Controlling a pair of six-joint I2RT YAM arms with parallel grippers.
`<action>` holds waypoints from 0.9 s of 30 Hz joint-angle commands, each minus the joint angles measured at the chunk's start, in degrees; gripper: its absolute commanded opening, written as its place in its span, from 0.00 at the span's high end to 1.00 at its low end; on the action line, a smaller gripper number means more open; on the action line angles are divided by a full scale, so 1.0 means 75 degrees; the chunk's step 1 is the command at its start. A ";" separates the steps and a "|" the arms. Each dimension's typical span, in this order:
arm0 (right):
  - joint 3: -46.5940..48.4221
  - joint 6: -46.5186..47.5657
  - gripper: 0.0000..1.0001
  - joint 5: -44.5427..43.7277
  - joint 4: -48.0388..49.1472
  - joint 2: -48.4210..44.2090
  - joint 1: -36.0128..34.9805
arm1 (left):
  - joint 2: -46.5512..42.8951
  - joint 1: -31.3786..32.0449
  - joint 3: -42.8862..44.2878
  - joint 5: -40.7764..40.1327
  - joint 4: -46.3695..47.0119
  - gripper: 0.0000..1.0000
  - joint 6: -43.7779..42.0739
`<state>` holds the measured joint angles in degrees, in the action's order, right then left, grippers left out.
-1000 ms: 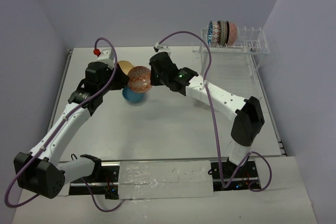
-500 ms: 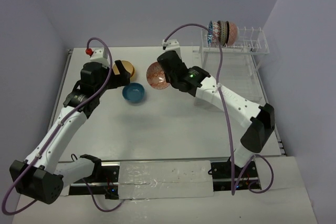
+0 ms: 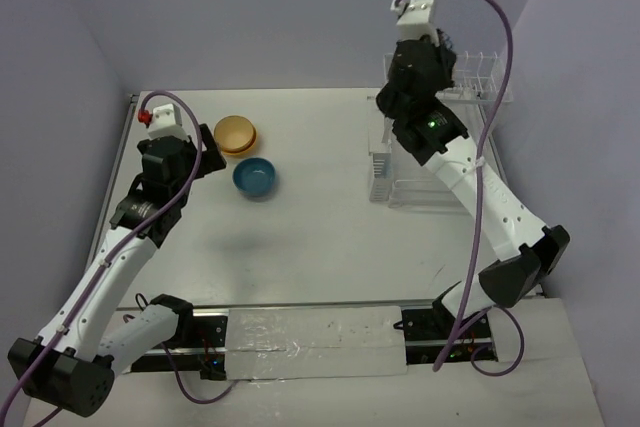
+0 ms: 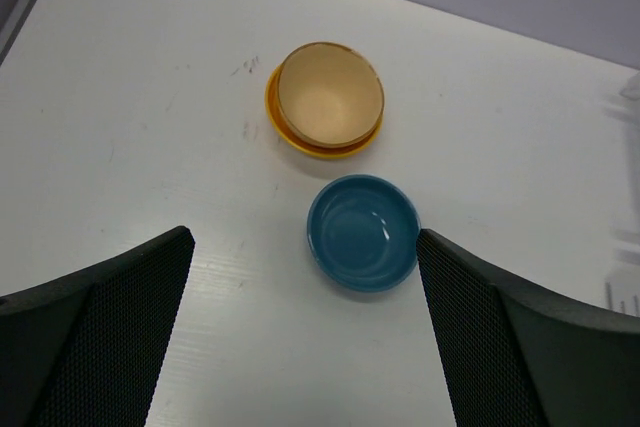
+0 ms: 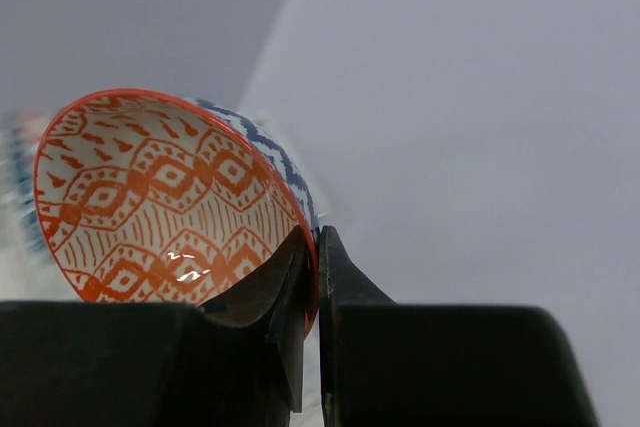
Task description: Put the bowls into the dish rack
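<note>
In the right wrist view my right gripper [image 5: 318, 247] is shut on the rim of an orange-and-white patterned bowl [image 5: 165, 197], held up on edge, with a blue-white outside. In the top view the right arm's wrist [image 3: 418, 67] is raised over the dish rack [image 3: 482, 82] and hides the bowl and the bowls in the rack. My left gripper [image 4: 302, 247] is open and holds nothing, above the table just short of a teal bowl [image 4: 362, 232] [image 3: 254, 177]. Beyond it a tan bowl [image 4: 330, 95] sits nested in an orange-yellow bowl [image 4: 290, 137] [image 3: 237, 134].
The rack's lower tray [image 3: 440, 187] and its small side basket [image 3: 379, 172] stand at the right of the table, below the raised prongs. Walls close in behind and on both sides. A metal rail [image 3: 120, 162] runs along the table's left edge.
The left gripper has opened, let go of the patterned bowl and pulled back to the left. The right arm has carried that bowl from the table's middle up to the rack.
</note>
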<state>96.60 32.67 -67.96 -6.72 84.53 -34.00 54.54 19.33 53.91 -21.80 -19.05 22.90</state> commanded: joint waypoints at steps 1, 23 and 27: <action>0.0243 0.3352 1.00 -0.1063 0.3697 0.0001 0.0793 | -0.0089 0.0001 -0.0145 -0.0188 0.0230 0.01 -0.0228; 0.2648 0.3158 1.00 -0.0607 0.2671 0.3271 0.2916 | 0.0262 0.0012 -0.0215 -0.0562 0.0091 0.01 -0.0510; 0.2776 0.2302 1.00 -0.0419 0.1823 0.3611 0.3056 | 0.0356 0.0012 -0.0215 -0.0527 0.0079 0.01 -0.0498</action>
<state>113.06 55.68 -72.55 9.93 111.61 -11.99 56.90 19.33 52.66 -25.36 -19.20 20.16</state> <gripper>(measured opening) 0.116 0.991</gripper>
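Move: The slot for the held orange-patterned bowl, on the upper rack just right of the loaded row, lies about 14 cm ahead of the right hand, 12 cm to its right and 14 cm below. The pink bowl stands about 4 cm left of that slot, and the dark striped bowl some 4 cm left of the pink one, both level with the slot. From the left hand, the slot is roughly 19 cm ahead, 57 cm to the right and slightly higher. Sweeping right first and climbing about 5 cm, the right hand then curves forward and sinks towards the free slot beyond the pink bowl, ending some 13 cm to the right and 10 cm farther out. The wrist swings nearly 30 degrees clockwise and the fingers keep their pinch on the orange-patterned bowl's rim. ##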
